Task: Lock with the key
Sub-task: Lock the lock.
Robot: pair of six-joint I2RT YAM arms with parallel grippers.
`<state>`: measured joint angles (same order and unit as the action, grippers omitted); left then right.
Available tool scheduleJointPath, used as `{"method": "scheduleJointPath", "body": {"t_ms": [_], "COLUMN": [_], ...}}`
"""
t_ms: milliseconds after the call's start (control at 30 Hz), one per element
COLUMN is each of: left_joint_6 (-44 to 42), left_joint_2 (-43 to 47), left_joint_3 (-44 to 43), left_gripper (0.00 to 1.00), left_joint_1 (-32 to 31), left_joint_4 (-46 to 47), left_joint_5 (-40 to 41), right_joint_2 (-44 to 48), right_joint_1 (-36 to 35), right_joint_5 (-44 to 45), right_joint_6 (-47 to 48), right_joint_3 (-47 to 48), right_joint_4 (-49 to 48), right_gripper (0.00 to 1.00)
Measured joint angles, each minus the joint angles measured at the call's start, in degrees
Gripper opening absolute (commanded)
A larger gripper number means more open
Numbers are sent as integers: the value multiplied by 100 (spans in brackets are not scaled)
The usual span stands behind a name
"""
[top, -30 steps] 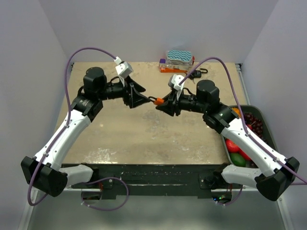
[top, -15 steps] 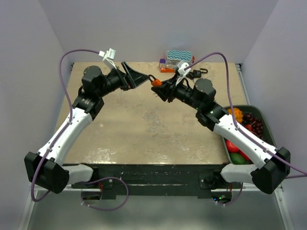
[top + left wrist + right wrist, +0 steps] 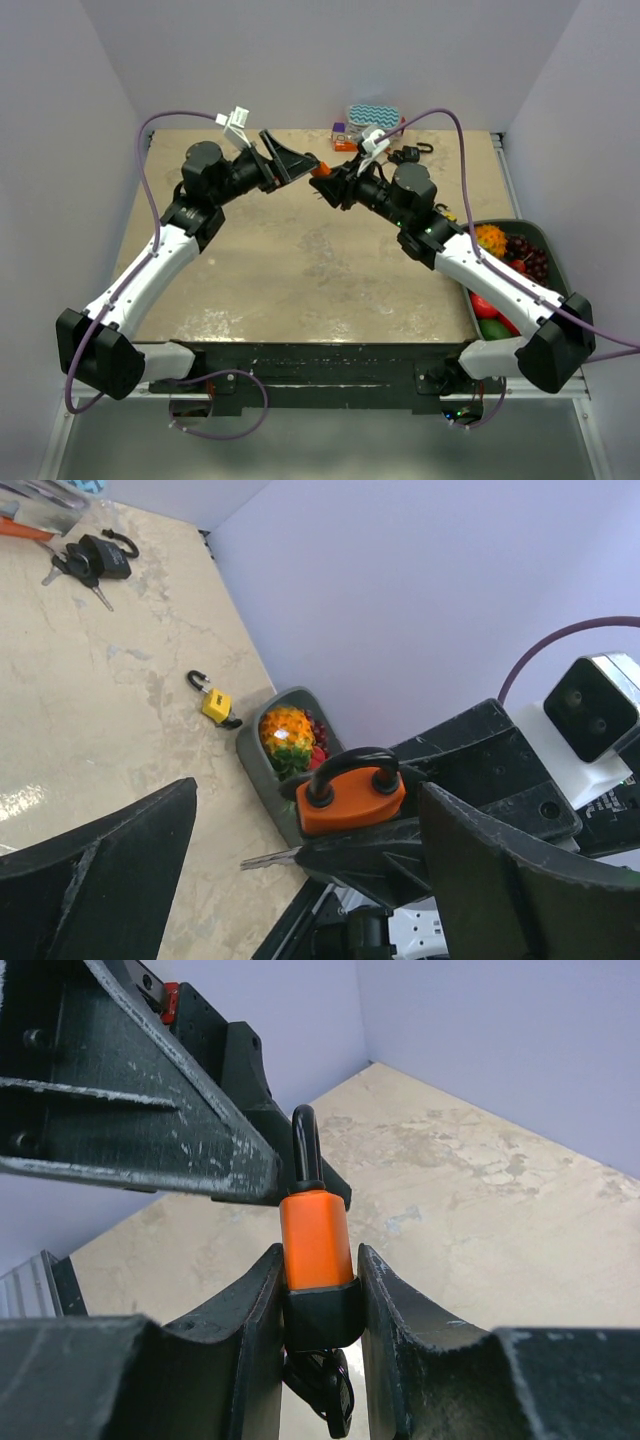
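An orange padlock [image 3: 322, 170] with a black shackle is held in the air over the far middle of the table. My right gripper [image 3: 332, 186] is shut on its black base [image 3: 320, 1310], and the orange body [image 3: 314, 1238] stands up between the fingers. Both shackle legs sit in the body [image 3: 350, 798]. A bunch of keys [image 3: 328, 1388] hangs under the base, and one key blade [image 3: 268, 858] pokes out sideways. My left gripper [image 3: 298, 160] is open wide, one finger [image 3: 100, 880] on each side of the padlock and touching nothing.
A black padlock with keys [image 3: 410, 153] lies at the back right, near a blue-and-white box [image 3: 375, 117]. A small yellow padlock [image 3: 213, 702] lies beside the grey bin [image 3: 545, 240] of fruit at the right edge.
Both arms have swung toward the back of the table, carrying the orange padlock with them. My left gripper's jaws have spread much wider around the padlock.
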<state>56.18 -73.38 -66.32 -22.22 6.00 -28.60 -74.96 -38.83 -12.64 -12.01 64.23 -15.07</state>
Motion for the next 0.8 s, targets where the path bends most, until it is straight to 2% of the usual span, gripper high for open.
{"method": "scheduleJointPath", "body": {"t_ms": [133,167,267,433,533,633,700,800], "left_joint_6": [0,2,26,39,79,186,219,323], "left_joint_2": [-2,-4,-24,-39,-39,-42,-44,-44], "left_joint_3": [24,24,24,96,190,254,258,323], "left_gripper": [89,84,78,77,72,62,50,19], "left_joint_1": [-109,-116,-140,-245,-310,-310,-299,-260], "left_joint_4": [0,9,59,92,127,129,127,199], "left_joint_5": [87,90,96,131,122,118,140,190], "right_joint_2": [-166,-221,-356,-417,-417,-424,-428,-428], "right_joint_1": [-46,-59,-98,-188,-221,-243,-267,-275], "right_joint_5": [13,13,44,192,306,367,409,420], "right_joint_6": [0,0,7,46,66,85,107,140], "right_joint_3": [17,26,37,44,48,48,50,68], "right_joint_4": [-44,-48,-55,-81,-98,-122,-136,-166], "right_gripper": [0,0,0,0,0,0,0,0]}}
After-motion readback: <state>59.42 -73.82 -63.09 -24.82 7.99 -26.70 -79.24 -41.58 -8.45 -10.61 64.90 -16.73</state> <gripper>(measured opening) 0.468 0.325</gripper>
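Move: The orange lock, held in the air by the right hand, lies some 4 cm to the right and 1 cm back of the left hand's open fingers, at their height. From the right hand's grip its body stands out about 2 cm ahead and 2 cm left. Counted from the left hand, a black lock lies down on the table about 19 cm ahead and 29 cm right, a yellow lock roughly 7 cm ahead and 37 cm right, both some 35 cm lower. The orange lock, still gripped at its black end by the right hand, is carried about 2 cm left and 2 cm down, and a little forward, into the left gripper. The left hand comes about 1.5 cm right to meet it, sinking some 2 cm, while its wide-open fingers close to about half and pinch the orange body from both sides, below the shackle. ##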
